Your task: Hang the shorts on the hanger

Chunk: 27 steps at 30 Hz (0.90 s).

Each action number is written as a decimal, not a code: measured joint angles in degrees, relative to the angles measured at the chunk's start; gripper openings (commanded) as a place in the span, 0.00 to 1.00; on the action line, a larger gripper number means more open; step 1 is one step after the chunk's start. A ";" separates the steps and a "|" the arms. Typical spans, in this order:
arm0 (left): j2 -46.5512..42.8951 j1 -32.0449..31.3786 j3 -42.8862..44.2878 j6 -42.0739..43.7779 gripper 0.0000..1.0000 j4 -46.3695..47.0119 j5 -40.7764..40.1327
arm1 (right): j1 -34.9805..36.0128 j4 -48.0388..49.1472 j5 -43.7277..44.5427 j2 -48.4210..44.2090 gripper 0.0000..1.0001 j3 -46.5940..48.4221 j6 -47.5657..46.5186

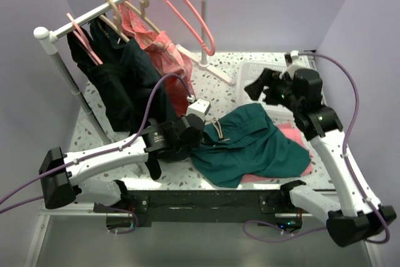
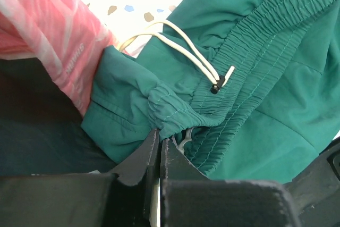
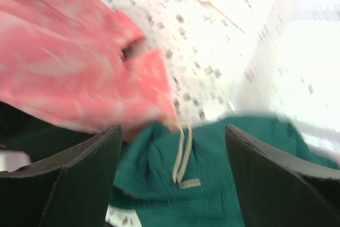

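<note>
The teal-green shorts (image 1: pixel 250 145) lie crumpled on the speckled table, waistband and light drawstring (image 1: pixel 217 128) toward the left. My left gripper (image 1: pixel 195 130) is shut on a fold of the waistband; the left wrist view has its jaws (image 2: pixel 159 136) pressed together on the shorts (image 2: pixel 255 78) beside the drawstring (image 2: pixel 180 46). My right gripper (image 1: pixel 255 89) hangs open above the table, behind the shorts. In the right wrist view this gripper (image 3: pixel 172 128) has nothing in it, with the shorts (image 3: pixel 154 184) and drawstring (image 3: pixel 183 155) below. The salmon-pink hanger (image 1: pixel 187 10) hangs bare on the rail.
A white rail (image 1: pixel 100 10) at the back left carries beige hangers, dark garments (image 1: pixel 119 79) and a pink patterned garment (image 1: pixel 159 51). A white basket (image 1: pixel 262 73) stands at the back right. A flat pink cloth (image 1: pixel 294 134) lies under the shorts.
</note>
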 measured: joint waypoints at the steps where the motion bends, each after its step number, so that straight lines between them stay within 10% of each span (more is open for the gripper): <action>1: 0.00 0.00 -0.13 -0.20 0.00 0.02 0.22 | 1.14 1.92 -0.20 2.69 0.81 3.04 -0.85; 27: -0.15 0.00 -0.28 -0.57 0.00 0.07 1.29 | 15.41 -1.92 1.40 50.18 0.75 67.91 -18.58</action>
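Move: The empty pink hanger has its middle about 18 cm ahead of the open right hand, 21 cm to its left and 16 cm above it. The beige hanger with the pink garment is roughly 12 cm to the left of that hanger, almost level with it. The green shorts lie about 9 cm back from the right hand, straight below by some 18 cm. From the left hand the pink hanger is about 27 cm ahead, 5 cm left and 29 cm up. The empty pink hanger is what the right hand swings up to: it goes left, up and forward together, some 27 cm in all, then runs on mostly left while sinking a couple of centimetres, so its open fingers come to straddle the hanger's right arm. The wrist tips up about 25 degrees and turns counter-clockwise, the fingers staying open. The left hand stays put, still pinching the shorts' waistband. ##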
